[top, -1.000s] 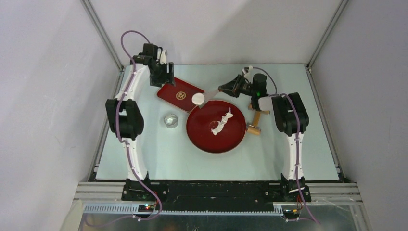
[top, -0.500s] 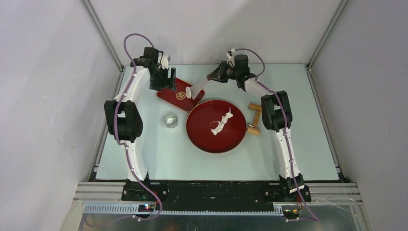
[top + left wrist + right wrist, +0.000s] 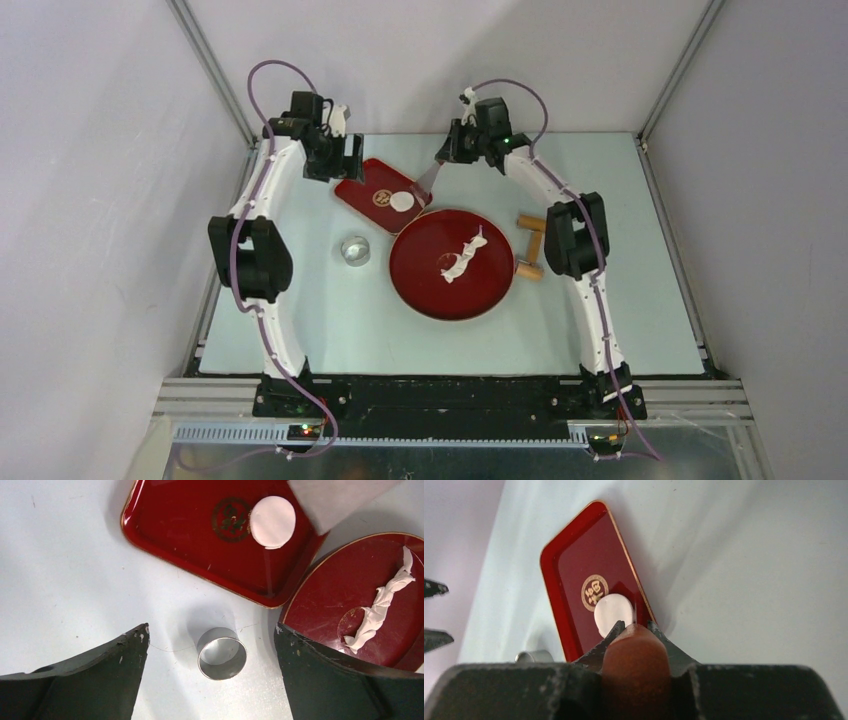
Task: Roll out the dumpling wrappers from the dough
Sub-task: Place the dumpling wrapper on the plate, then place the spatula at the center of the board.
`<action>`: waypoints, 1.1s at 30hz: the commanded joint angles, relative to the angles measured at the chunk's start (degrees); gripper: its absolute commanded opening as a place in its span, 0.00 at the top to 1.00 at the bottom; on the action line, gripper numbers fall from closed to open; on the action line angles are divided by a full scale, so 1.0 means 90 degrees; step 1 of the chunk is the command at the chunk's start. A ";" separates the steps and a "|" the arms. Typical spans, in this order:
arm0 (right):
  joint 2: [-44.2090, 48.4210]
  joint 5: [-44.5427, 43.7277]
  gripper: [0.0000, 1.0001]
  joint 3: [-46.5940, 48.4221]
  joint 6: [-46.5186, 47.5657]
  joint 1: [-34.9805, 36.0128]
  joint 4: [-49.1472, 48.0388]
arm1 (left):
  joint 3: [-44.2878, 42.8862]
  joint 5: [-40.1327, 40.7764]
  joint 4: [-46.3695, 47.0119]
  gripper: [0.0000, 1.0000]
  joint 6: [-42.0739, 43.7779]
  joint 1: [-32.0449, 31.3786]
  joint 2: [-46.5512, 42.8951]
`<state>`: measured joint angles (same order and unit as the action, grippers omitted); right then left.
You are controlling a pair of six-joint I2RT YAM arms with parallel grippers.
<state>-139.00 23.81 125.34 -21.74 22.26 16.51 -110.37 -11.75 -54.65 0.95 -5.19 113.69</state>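
One dumpling wrapper (image 3: 402,200), a flat white round disc, lies on the rectangular red tray (image 3: 365,185), beside its gold emblem. It also shows as a wrapper (image 3: 272,521) in the left wrist view and a wrapper (image 3: 611,610) in the right wrist view. My right gripper (image 3: 450,158) is shut on the brown handle (image 3: 636,655) of a scraper, whose pale blade (image 3: 430,180) hangs just right of the wrapper. My left gripper (image 3: 345,165) hovers open at the tray's back left. A ragged leftover dough strip (image 3: 462,253) lies on the round red plate (image 3: 420,285).
A metal ring cutter (image 3: 354,250) stands on the table left of the round plate, and the cutter (image 3: 222,652) sits below my open left fingers (image 3: 100,670). A wooden rolling pin (image 3: 530,245) lies right of the plate. Frame posts and walls close in the back corners.
My right arm swung back and left, carrying the wrapper on the scraper blade from the plate's rim to the rectangular tray, where it now lies. My left gripper opened wider.
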 commanded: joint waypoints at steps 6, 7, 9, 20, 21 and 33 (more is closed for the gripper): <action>0.2850 -0.0151 1.00 -0.0846 0.1484 -0.0383 0.0546 | 0.0305 -0.0184 0.0037 0.00 0.0298 0.0279 -0.0858; 0.3070 0.0009 1.00 -0.0854 0.1433 -0.0456 0.0567 | 0.0374 -0.0196 0.0042 0.00 0.0320 0.0290 -0.0956; 0.3341 0.0348 1.00 -0.0782 0.1383 -0.0676 0.0736 | 0.0501 -0.0247 0.0040 0.00 0.0370 0.0297 -0.1132; 0.5329 0.1812 1.00 -0.3356 0.2681 -0.2595 0.2139 | 0.1986 -0.0774 0.0052 0.00 0.1033 0.0470 -0.2749; 0.5445 0.1810 1.00 -0.3544 0.3116 -0.2799 0.2362 | 0.2203 -0.0872 0.0045 0.00 0.1089 0.0474 -0.2837; 0.6124 0.2323 1.00 -0.4380 0.5702 -0.4005 0.5543 | 0.3562 -0.1179 0.0578 0.00 0.1291 0.0509 -0.4541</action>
<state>-89.14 42.48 87.11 20.29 -12.58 57.28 -78.24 -20.23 -53.19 11.07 -1.15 79.13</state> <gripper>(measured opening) 0.217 0.996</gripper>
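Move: The right hand holds the scraper at the tray. The rolling pin, whose far side it is carried to, lies about 20 cm back and 19 cm right of this hand, 12 cm lower. The wrapper is some 5 cm back and 10 cm left, the round plate 25 cm straight back. From the left hand, the rolling pin is about 11 cm back and 43 cm right; the metal ring is 13 cm back, 2 cm right. Right hand arcs held scraper high from tray to beyond rolling pin, 30 cm right, 20 back; left retreats. ##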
